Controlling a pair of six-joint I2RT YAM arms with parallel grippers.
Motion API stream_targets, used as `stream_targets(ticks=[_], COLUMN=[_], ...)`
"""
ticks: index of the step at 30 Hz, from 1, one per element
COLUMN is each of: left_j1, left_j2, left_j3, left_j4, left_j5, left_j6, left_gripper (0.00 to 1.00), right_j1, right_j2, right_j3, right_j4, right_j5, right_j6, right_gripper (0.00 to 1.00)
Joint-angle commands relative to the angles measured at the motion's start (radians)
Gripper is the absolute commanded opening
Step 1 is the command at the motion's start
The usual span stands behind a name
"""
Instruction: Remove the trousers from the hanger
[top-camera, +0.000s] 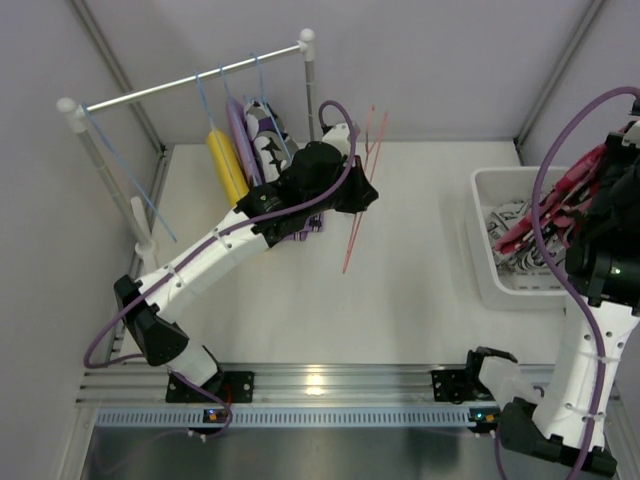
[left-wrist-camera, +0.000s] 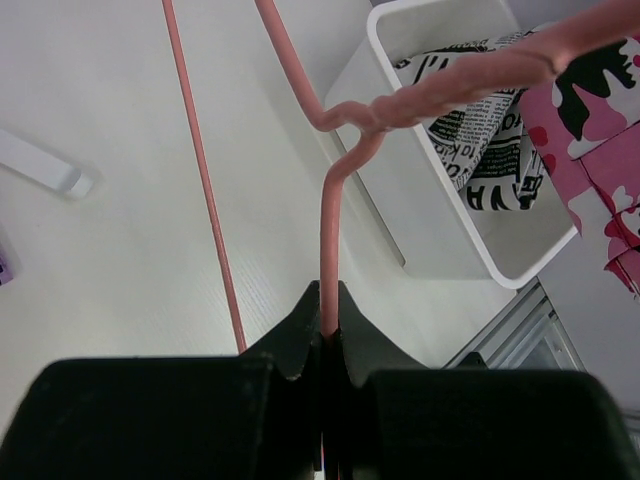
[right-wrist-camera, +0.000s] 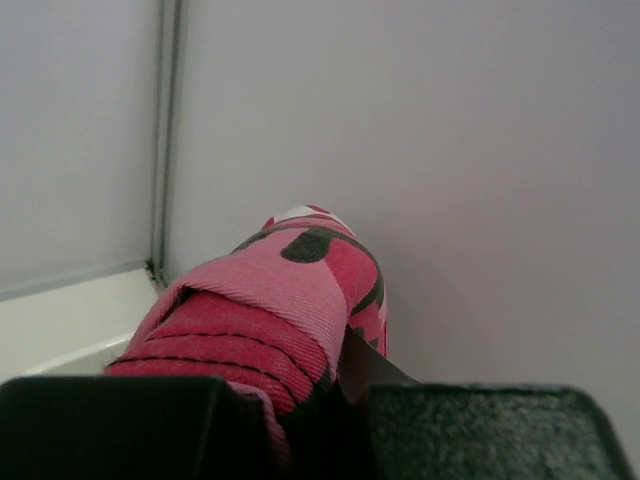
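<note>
My left gripper (left-wrist-camera: 328, 322) is shut on a shoulder wire of a bare pink wire hanger (left-wrist-camera: 326, 215), held over the table beside the rack (top-camera: 355, 190). My right gripper (right-wrist-camera: 340, 385) is shut on the red-pink trousers with black and white blotches (right-wrist-camera: 285, 290). They hang bunched over the white bin (top-camera: 565, 195) and also show in the left wrist view (left-wrist-camera: 590, 130). Black-and-white print trousers (top-camera: 510, 240) lie in the bin. Yellow (top-camera: 226, 165), purple (top-camera: 241, 135) and black-and-white spotted (top-camera: 267, 135) trousers hang on blue hangers from the rail.
The clothes rack (top-camera: 190, 82) stands at the back left on white posts, with an empty blue hanger (top-camera: 130, 175) at its left end. The white bin (top-camera: 485, 270) sits at the right, its wall also in the left wrist view (left-wrist-camera: 400, 200). Grey walls enclose the table.
</note>
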Motion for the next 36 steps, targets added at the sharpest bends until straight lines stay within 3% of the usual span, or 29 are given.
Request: stream_targets(ticks=[1, 8, 12, 20, 36], left_j1=[-0.005, -0.005, -0.005, -0.003, 0.006], left_j2=[-0.056, -0.057, -0.051, -0.047, -0.085], left_j3=[0.006, 0.028, 0.040, 0.049, 0.020], left_j4=[0.046, 0.023, 0.025, 0.019, 0.046], left_j5=[-0.016, -0.024, -0.022, -0.035, -0.028], left_j6=[0.003, 0.001, -0.001, 0.012, 0.048], left_gripper=[0.00, 0.00, 0.00, 0.00, 0.00], right_j1=[-0.014, -0.014, -0.016, -0.014, -0.016], right_j2=[0.025, 0.123, 0.221, 0.493, 0.841], right_j3=[-0.018, -0.197, -0.264, -0.193, -0.115], right_j4=[0.099, 0.174, 0.210, 0.105, -0.019], right_j5=[0.139, 0.150, 0.075, -0.105, -0.470], right_j6=[-0.071, -0.135, -0.122, 0.022, 0.073], right_gripper=[0.00, 0.00, 0.00, 0.00, 0.03])
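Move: I hold the pink trousers in my right hand, high above the bin; the bin's middle lies about 8 cm ahead of that hand, 4 cm to its right and some 46 cm below. The black-and-white trousers lie in it, about 8 cm ahead of the hand and level sideways. The far rim is roughly 24 cm ahead and 4 cm right, 40 cm down. From my left hand the bin's middle is about 2 cm ahead and 47 cm right, 28 cm lower. I plunge my right hand down nearly 40 cm and about 20 cm forward into the far part of the bin, swinging slightly right before coming back left. On the way I tip the fingers from nearly level to steeply down, some 50 degrees, and turn them a little counter-clockwise, keeping my pinch on the pink trousers. ##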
